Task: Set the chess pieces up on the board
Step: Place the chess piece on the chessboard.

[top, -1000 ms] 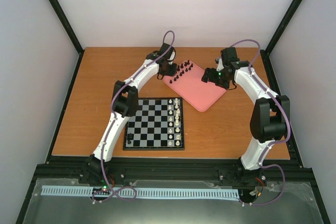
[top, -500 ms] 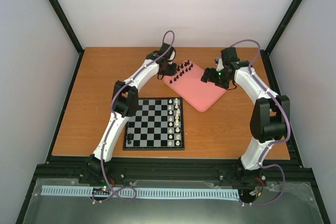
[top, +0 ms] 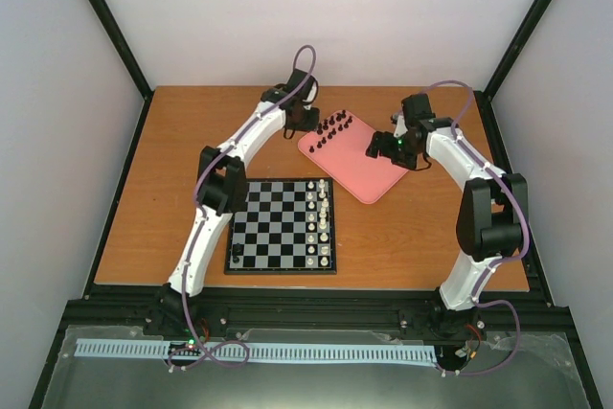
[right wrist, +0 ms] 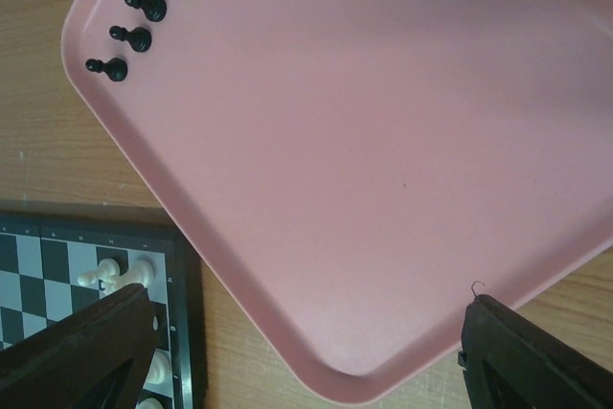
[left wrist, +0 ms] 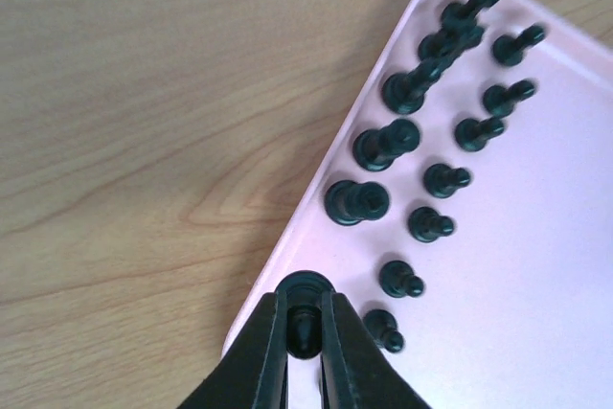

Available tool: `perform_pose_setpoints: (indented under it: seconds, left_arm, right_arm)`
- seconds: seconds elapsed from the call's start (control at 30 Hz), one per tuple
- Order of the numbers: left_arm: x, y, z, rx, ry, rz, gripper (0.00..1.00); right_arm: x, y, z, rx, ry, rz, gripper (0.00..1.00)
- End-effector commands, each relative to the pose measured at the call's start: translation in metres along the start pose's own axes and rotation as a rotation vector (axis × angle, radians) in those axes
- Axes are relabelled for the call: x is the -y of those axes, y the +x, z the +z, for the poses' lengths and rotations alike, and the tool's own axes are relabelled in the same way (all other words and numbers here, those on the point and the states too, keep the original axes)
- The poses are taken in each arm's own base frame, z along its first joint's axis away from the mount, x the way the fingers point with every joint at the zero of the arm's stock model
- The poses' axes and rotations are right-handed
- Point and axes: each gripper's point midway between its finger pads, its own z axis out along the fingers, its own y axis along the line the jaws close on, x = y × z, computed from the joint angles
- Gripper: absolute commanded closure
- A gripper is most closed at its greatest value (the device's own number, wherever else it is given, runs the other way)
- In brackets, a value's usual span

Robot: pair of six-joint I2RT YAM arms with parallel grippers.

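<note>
Several black chess pieces (left wrist: 383,144) stand in two rows along the pink tray's (left wrist: 536,265) edge. In the left wrist view my left gripper (left wrist: 304,304) is shut on one black piece (left wrist: 304,329) at the tray's corner. From above, that gripper (top: 306,124) sits at the tray's (top: 369,168) left corner, beside the rows of pieces (top: 335,125). The board (top: 251,237) lies nearer, with one black piece (top: 236,256) on its left near corner. My right gripper (top: 377,147) hangs open over the tray (right wrist: 383,141), nothing between its fingers (right wrist: 77,352).
White pieces (top: 324,222) fill the two right-hand columns of the board. In the right wrist view, the board's corner (right wrist: 187,332) with white pieces (right wrist: 115,275) lies just left of the tray, and several black pawns (right wrist: 139,37) stand at its top left.
My left gripper has shut on a black piece at the tray's corner, and the left wrist has shifted slightly away. The right gripper has edged a little lower over the tray.
</note>
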Motion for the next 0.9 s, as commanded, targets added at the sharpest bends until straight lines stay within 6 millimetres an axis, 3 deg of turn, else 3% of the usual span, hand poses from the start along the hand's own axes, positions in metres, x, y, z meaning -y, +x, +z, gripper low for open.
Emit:
perform_pose_setpoints:
  seconds: [0.0, 0.1, 0.27, 0.5, 0.73, 0.87]
  left_arm:
    - [0.011, -0.031, -0.059, 0.09, 0.023, 0.025, 0.99]
    - [0.014, -0.031, -0.079, 0.085, 0.039, 0.013, 0.99]
    - [0.0, 0.003, -0.114, 0.015, -0.026, -0.024, 0.99]
    - [-0.032, 0.099, -0.185, -0.101, -0.21, -0.109, 0.99]
    - [-0.057, 0.194, -0.265, -0.083, -0.235, -0.295, 0.99]
    - [-0.066, 0.248, -0.268, -0.134, -0.25, -0.335, 0.99]
  right_arm:
    - [-0.002, -0.005, -0.013, 0.047, -0.015, -0.006, 0.0]
    - [0.0, -0.003, -0.016, 0.053, 0.0, -0.013, 0.0]
    - [0.002, 0.008, -0.02, 0.052, -0.003, -0.009, 0.0]
    - [0.006, 0.031, -0.024, 0.05, 0.003, -0.031, 0.0]
    - [-0.002, 0.058, -0.018, 0.016, 0.022, -0.082, 0.0]
    - [-0.008, 0.069, -0.013, -0.001, 0.025, -0.113, 0.0]
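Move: The black chess piece already pinched in the left hand is bound for the near-left squares of the chessboard, about 34 cm back, 17 cm left and 6 cm below. A black piece already standing in that corner is some 37 cm back and 18 cm left; the board's middle is 26 cm back, 7 cm left. On the tray, the next black piece is 2 cm ahead and 3 cm right. From the right hand, those squares lie about 20 cm back, 33 cm left, 10 cm down. The black piece, kept pinched in the left fingers, first goes nearly straight up about 7 cm clear of the tray row, then swings quickly back and left, some 28 cm back and still climbing a little, over the chessboard towards its near-left corner, the hand turning counter-clockwise. The empty right hand, wide open, draws back about 6 cm above the tray. ##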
